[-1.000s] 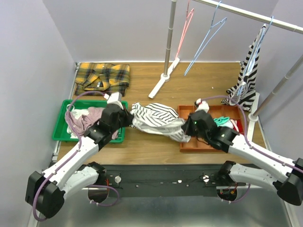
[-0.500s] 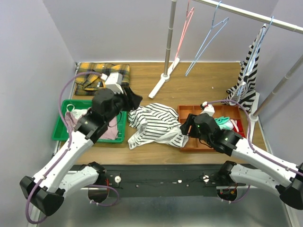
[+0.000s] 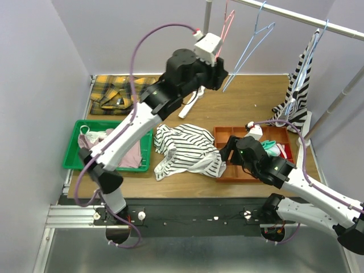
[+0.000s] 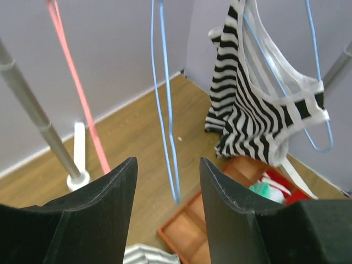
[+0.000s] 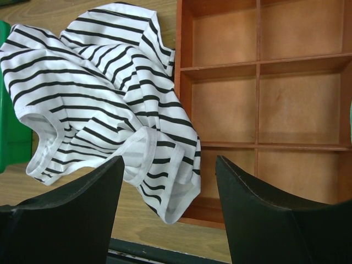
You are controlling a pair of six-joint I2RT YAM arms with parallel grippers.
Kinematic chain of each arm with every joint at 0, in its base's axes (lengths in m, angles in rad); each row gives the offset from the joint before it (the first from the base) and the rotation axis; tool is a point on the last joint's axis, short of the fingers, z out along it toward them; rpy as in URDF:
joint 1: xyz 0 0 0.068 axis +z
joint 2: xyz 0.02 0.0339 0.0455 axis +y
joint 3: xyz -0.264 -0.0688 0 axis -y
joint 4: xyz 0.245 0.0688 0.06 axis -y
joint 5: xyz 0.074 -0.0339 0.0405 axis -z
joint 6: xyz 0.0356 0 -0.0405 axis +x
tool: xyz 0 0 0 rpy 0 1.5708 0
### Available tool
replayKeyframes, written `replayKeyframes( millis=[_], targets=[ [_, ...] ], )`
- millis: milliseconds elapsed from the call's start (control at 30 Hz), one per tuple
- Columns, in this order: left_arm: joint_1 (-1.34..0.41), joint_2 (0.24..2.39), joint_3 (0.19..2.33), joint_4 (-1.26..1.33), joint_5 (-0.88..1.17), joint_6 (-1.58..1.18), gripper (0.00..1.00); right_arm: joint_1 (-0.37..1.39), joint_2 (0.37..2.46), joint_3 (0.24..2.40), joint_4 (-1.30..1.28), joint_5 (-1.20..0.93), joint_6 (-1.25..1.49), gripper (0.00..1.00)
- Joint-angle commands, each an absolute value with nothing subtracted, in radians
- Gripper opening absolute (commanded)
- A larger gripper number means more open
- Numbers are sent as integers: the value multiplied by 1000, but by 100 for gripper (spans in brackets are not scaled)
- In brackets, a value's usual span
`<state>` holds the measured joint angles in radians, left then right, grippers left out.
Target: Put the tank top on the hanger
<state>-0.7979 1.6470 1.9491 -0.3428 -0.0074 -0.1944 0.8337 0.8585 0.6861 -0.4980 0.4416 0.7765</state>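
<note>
The tank top (image 3: 185,149), white with thin dark stripes, lies crumpled on the table between the green tray and the orange tray; in the right wrist view (image 5: 99,93) its edge drapes over the orange tray's corner. The light-blue hanger (image 3: 247,48) hangs from the rail, tilted. My left gripper (image 3: 219,75) is raised high beside it, open and empty; in the left wrist view the hanger (image 4: 165,99) hangs just beyond the open left gripper (image 4: 168,162). My right gripper (image 3: 224,151) is open and empty just above the tank top's right edge, as its own view shows (image 5: 170,162).
A pink hanger (image 3: 223,31) hangs left of the blue one, by the rack pole (image 3: 202,51). A bold black-and-white garment (image 3: 298,96) hangs on another blue hanger at right. Green tray (image 3: 77,153) with clothes, orange divided tray (image 3: 219,177), yellow plaid shirt (image 3: 116,94).
Both grippers have let go of the tank top, which dropped and now lies on the table. My left arm swung up and back to the blue hanger. The right gripper drew back slightly.
</note>
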Motion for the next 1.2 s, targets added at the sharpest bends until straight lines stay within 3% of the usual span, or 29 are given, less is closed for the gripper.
replayKeyframes(
  millis=[0,133,533,833,1000,1167],
  targets=[
    [-824,1834,2205,-423,-55,-31,56,833,861,710,-528,476,772,75],
    [-830,1946,2341,-422,-78,-6,54,831,862,704,-514,459,775,75],
    [-834,2131,2433,-328,-121,57,50,833,894,675,-466,425,779,76],
    [-839,2132,2359,-219,-215,66,29,833,908,652,-445,403,787,76],
    [-845,2123,2365,-178,-226,84,1,831,907,649,-446,402,787,76],
    [-851,2114,2407,-166,-245,94,0,833,907,655,-449,405,784,76]
  ],
)
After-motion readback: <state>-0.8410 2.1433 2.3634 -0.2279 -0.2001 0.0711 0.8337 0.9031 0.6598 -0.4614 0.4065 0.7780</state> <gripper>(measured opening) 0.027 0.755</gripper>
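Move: Ahead and to the right of the open left hand, the near side of the blue hanger, at the spot to be gripped, is about 10 cm forward, 8 cm right and 5 cm lower. The pink hanger stands some 7 cm to the left of that spot; the hung striped garment is roughly 14 cm ahead, 34 cm right and 12 cm below the hand. The tank top lies about 18 cm back, 8 cm left, 42 cm down. From the right hand, the blue hanger is some 23 cm ahead, 1 cm right and 25 cm up. Reaching forward about 10 cm and right about 8 cm, the left hand goes in on the blue hanger's near side, sinking some 7 cm on the way and easing back up a little at the end. Its wrist rolls and turns slightly, about 15 degrees, and the half-open fingers shut fully, pinching the blue wire between their tips. ##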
